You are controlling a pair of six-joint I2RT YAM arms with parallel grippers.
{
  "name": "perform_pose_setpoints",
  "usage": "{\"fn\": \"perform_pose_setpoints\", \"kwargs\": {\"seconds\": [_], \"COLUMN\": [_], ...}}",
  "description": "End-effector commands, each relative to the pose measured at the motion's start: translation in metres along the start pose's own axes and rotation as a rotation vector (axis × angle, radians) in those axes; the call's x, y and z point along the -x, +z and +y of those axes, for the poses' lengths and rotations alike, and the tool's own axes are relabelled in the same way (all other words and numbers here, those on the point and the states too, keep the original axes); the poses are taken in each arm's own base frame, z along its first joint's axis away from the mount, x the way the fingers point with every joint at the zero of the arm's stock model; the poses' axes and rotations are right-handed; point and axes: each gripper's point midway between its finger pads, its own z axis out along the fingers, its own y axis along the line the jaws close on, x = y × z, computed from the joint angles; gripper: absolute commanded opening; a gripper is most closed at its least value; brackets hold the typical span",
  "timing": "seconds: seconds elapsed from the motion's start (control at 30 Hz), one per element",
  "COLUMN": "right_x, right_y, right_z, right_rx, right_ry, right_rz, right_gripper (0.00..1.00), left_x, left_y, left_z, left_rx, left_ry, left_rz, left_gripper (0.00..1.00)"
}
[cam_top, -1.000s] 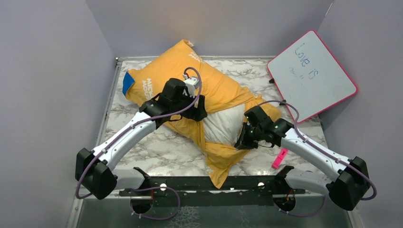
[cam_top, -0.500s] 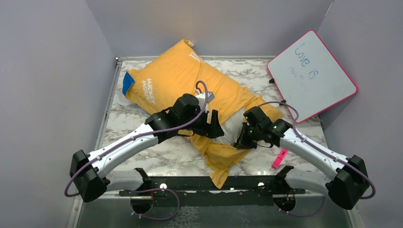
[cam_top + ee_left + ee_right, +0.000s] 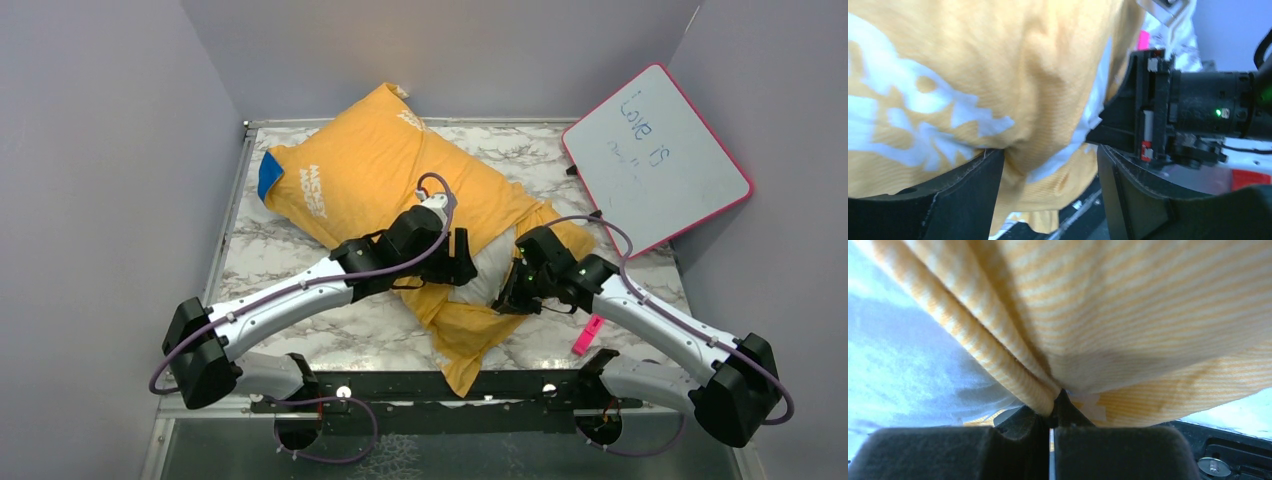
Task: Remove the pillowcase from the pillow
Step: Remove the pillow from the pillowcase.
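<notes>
The orange-yellow pillowcase (image 3: 370, 170) with white lettering lies diagonally from the far left to the table's middle, a blue patch (image 3: 268, 178) showing at its left corner. The white pillow (image 3: 487, 272) bulges out of its near end. My left gripper (image 3: 462, 262) hovers at that opening, open; a bunched fold of pillowcase (image 3: 998, 75) hangs between its wide fingers (image 3: 963, 200), left gripper (image 3: 1049, 150). My right gripper (image 3: 508, 297) is shut on a pinched fold of the pillowcase (image 3: 1148, 315), right gripper (image 3: 1052, 415), with the white pillow (image 3: 898, 355) beside it.
A pink-edged whiteboard (image 3: 655, 160) leans at the back right. A pink marker (image 3: 588, 333) lies near the right arm. Grey walls close three sides, and a black rail (image 3: 420, 385) runs along the near edge. The right wrist (image 3: 1198, 110) sits close beside my left fingers.
My left arm has swung right and nearer, off the top of the pillowcase to the exposed white end beside the right gripper. The right gripper has held still, shut on the fabric.
</notes>
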Motion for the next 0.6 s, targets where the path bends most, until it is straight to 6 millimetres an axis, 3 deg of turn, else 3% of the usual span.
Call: {"fn": "perform_pose_setpoints", "kwargs": {"seconds": [0.0,0.13,0.27,0.33,0.57], "right_x": [-0.001,0.001,0.003,0.003,-0.009], "right_y": [0.001,-0.001,-0.005,-0.007,-0.007], "right_z": [-0.017,-0.016,-0.019,-0.023,-0.045], "right_rx": [-0.079,-0.079,-0.096,-0.11,-0.2], "right_ry": [0.002,0.002,0.003,0.004,0.009], "right_rz": [-0.009,-0.015,-0.035,-0.039,0.004], "right_gripper": [0.02,0.02,0.02,0.02,0.02], "left_x": [0.04,0.037,0.049,0.067,0.152], "left_y": [-0.011,-0.009,-0.015,-0.027,-0.066], "left_z": [0.028,0.072,0.088,0.101,0.147], "left_rx": [0.212,0.444,0.538,0.624,0.779], "left_ry": [0.174,0.311,0.418,0.445,0.421], "left_rz": [-0.119,-0.047,-0.055,-0.095,-0.215], "left_gripper": [0.61,0.41,0.21,0.07,0.0]}}
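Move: The pillowcase's loose rim, on the left side of its opening, lies about 5 cm ahead of the open left hand, 4 cm to its left and 2 cm lower. The bare patch of pillow is level with that hand, some 3 cm to its right and 7 cm below. The right gripper, already pinching the case, is about 8 cm back, 7 cm right and 8 cm lower; from it the rim lies some 12 cm ahead, 11 cm left and 7 cm up. The pillowcase rim is pinched as the left hand travels forward and left, some 13 cm in all, closing from well open to nearly shut; it rises slightly, dips to the cloth, then lifts about 3 cm while pulling on forward-left. The wrist turns roughly 40 degrees, swinging the fingers from pointing rightward to steeply down. The right hand stays in place, still gripping its fold. ##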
